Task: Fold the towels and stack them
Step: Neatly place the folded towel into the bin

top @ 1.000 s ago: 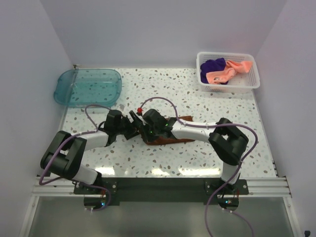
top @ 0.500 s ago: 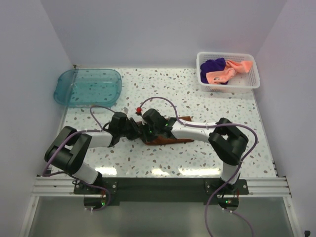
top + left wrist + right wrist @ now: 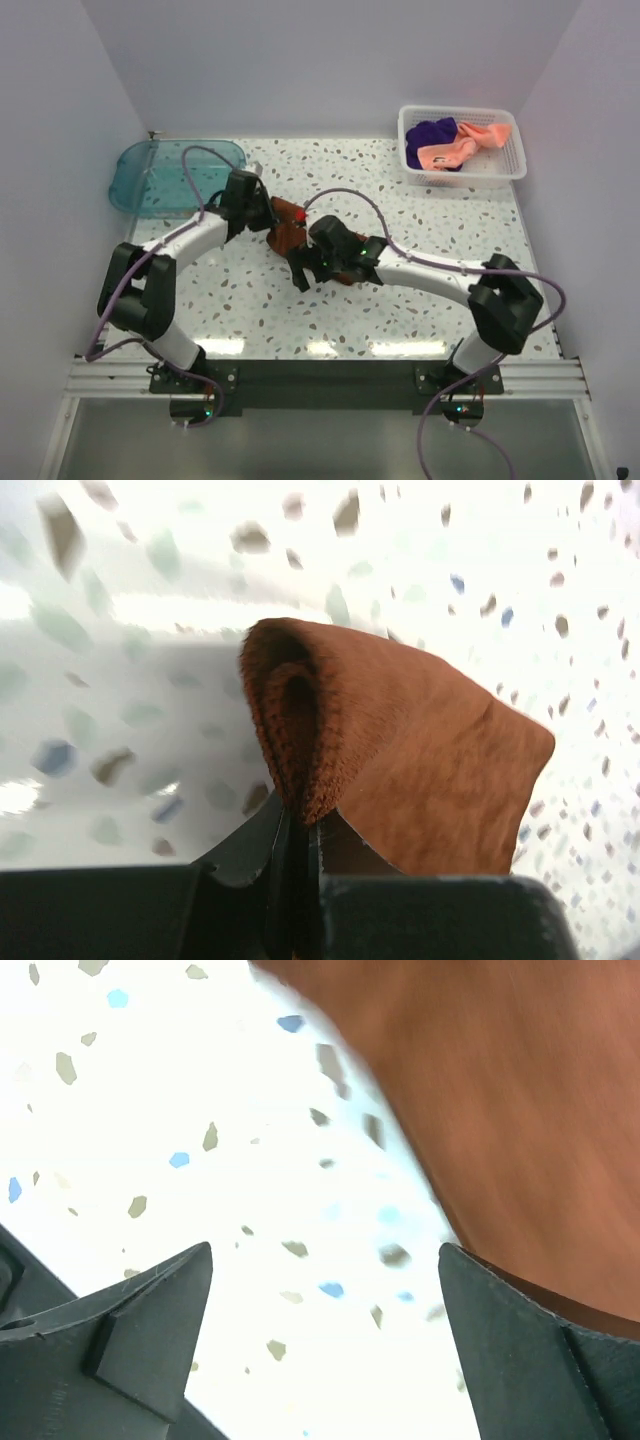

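The rust brown towel (image 3: 288,233) is bunched up near the table's middle, and one edge of it is lifted. My left gripper (image 3: 268,212) is shut on that edge. In the left wrist view the folded hem of the brown towel (image 3: 400,750) is pinched between the jaws of my left gripper (image 3: 300,830). Just in front of the towel, my right gripper (image 3: 300,274) stands open. Only speckled table shows between the fingers of my right gripper (image 3: 325,1310), and the brown towel (image 3: 520,1110) lies to their right. The pink towel (image 3: 462,146) and purple towel (image 3: 432,133) lie in the basket.
The white mesh basket (image 3: 512,168) stands at the back right corner. A teal plastic tray (image 3: 175,178) sits at the back left, close behind my left arm. Both arms meet over the table's middle.
My left gripper shut on the brown towel's edge and pulled it back and left, bunching it. My right gripper let go, opened wide and rose a little.
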{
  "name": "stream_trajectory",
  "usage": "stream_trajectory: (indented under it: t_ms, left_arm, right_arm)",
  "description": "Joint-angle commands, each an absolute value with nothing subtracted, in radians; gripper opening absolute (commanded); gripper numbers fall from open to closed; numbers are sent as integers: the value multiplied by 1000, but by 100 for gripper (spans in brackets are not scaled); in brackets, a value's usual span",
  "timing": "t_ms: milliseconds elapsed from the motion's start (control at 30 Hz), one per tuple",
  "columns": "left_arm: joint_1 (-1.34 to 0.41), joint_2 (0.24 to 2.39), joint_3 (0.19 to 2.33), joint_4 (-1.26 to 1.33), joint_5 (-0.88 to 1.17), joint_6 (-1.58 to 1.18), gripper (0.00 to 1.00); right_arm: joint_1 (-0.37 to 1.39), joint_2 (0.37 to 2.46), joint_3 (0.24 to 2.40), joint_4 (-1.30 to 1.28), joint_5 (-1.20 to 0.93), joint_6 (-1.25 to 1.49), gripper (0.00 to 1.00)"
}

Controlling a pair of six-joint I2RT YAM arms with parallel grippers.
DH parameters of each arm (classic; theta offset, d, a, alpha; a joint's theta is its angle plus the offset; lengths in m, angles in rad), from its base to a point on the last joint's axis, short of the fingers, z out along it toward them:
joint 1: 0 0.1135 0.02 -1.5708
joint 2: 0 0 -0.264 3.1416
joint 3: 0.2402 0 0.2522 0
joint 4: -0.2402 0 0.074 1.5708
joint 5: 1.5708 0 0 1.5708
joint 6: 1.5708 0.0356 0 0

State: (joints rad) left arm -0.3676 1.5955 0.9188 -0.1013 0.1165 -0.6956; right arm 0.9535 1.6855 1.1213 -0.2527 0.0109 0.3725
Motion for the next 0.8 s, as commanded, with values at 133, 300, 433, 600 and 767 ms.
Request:
stream_trajectory:
  t_ms: [133, 300, 433, 600, 767]
  left_arm:
    - [-187, 1730, 1385, -465, -47, -370, 0]
    - [-108, 1845, 1681, -633, -147, -224, 0]
    - [-55, 1971, 1862, -724, -256, -144, 0]
    - [23, 2057, 1965, -712, -310, -89, 0]
    - [69, 2098, 1991, -674, -305, -52, 0]
  right_arm:
    - [890, 1390, 1022, -399, 156, 305, 99]
    - [864, 1295, 960, -463, 207, 287, 99]
    - [847, 1258, 933, -488, 218, 282, 99]
    - [834, 1267, 926, -497, 213, 272, 99]
    - [827, 1299, 946, -505, 213, 264, 99]
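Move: The teal bin the brown towel is bound for has its middle about 29 cm left of the left hand, 11 cm ahead and a few centimetres lower; its right rim starts only some 9 cm to that hand's left. From the left fingers the folded towel trails off, its middle about 9 cm back and 14 cm to the right, 5 cm lower. From the emptied right hand the bin's middle lies roughly 38 cm left and 27 cm ahead. The brown towel, still pinched by one end in the shut left fingers, is swept quickly left and forward, about 30 cm in all, over the bin's right rim; the left hand climbs some 10 cm on the way, then begins to sink, rolling its left side up about 40 degrees. The right hand, already open, pulls away to the right, rising and then settling partway back, fingers staying wide. ##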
